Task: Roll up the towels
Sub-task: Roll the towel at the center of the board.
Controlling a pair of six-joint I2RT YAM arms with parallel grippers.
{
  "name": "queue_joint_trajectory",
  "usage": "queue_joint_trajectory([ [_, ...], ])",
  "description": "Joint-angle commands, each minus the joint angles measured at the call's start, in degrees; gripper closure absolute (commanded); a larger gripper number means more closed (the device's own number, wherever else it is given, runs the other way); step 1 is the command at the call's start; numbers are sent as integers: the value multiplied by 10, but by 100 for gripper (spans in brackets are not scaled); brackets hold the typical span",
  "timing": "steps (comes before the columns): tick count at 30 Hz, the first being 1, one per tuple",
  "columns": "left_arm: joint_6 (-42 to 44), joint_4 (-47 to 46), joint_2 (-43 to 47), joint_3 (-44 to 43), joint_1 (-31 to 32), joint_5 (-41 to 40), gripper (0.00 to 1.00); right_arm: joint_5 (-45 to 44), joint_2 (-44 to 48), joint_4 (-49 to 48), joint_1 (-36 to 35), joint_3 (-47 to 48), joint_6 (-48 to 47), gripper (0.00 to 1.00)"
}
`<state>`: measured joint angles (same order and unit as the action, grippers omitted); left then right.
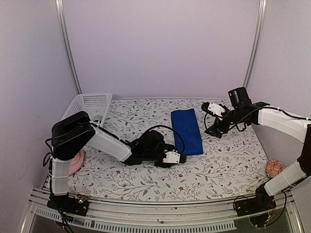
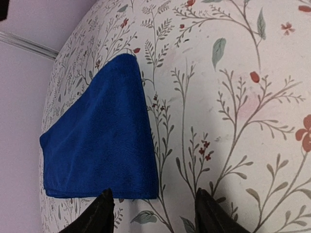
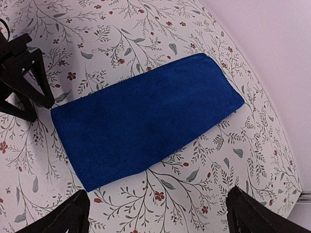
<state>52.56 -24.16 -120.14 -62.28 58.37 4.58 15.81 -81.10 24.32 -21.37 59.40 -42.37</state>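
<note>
A royal-blue towel (image 1: 187, 130) lies folded flat as a long strip in the middle of the flowered table (image 1: 228, 160), running from far to near. My left gripper (image 1: 183, 158) sits low at the towel's near end. In the left wrist view its black fingertips (image 2: 104, 213) stand apart at the blue towel's (image 2: 102, 141) near edge, with its near corner between them. My right gripper (image 1: 208, 108) hovers open beside the towel's far right end. From the right wrist, the towel (image 3: 146, 119) lies whole ahead of the wide-spread fingers (image 3: 73, 213), and the left gripper (image 3: 24, 77) shows at top left.
A white slotted basket (image 1: 90, 103) stands at the back left with something pale inside. A pink round thing (image 1: 75, 162) lies behind the left arm. An orange-pink round object (image 1: 274, 168) rests near the right arm's base. Walls close in the back and both sides.
</note>
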Motion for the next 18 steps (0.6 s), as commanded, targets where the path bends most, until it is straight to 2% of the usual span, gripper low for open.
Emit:
queue_joint_trajectory([
  [1, 26, 9, -32, -23, 9, -21, 46, 15, -11, -19, 3, -15, -5, 1],
  [8, 37, 9, -47, -24, 11, -29, 61, 23, -29, -24, 6, -24, -11, 1],
  [14, 35, 22, -78, -53, 14, -61, 61, 36, -17, -30, 7, -37, -25, 1],
  [18, 29, 30, -90, -60, 14, -65, 68, 39, -9, -32, 7, -46, -35, 1],
])
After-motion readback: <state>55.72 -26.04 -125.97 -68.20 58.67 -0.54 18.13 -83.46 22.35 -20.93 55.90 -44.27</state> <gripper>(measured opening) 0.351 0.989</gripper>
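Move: The blue towel's near-left corner sits just off the left fingertips, about 3 cm ahead, 2 cm to the right and 2 cm lower; its near-right corner is 3 cm ahead and some 13 cm right, the towel's middle about 18 cm ahead and 8 cm right. From the right hand, roughly 16 cm above the cloth, the near-right corner lies about 4 cm back and 2 cm left, and the near-left corner 5 cm back and 12 cm left. The left hand noses in low over the board towards the towel's near-left corner, about 2.5 cm forward and nearly 2 cm to the right, while its fingers narrow from a bit over half open to about a third, bringing the corner in between the tips without shutting on it. The right hand, wide open, meanwhile sinks about 3 cm almost straight down beside the towel, with hardly any turn of the wrist, and touches nothing. ##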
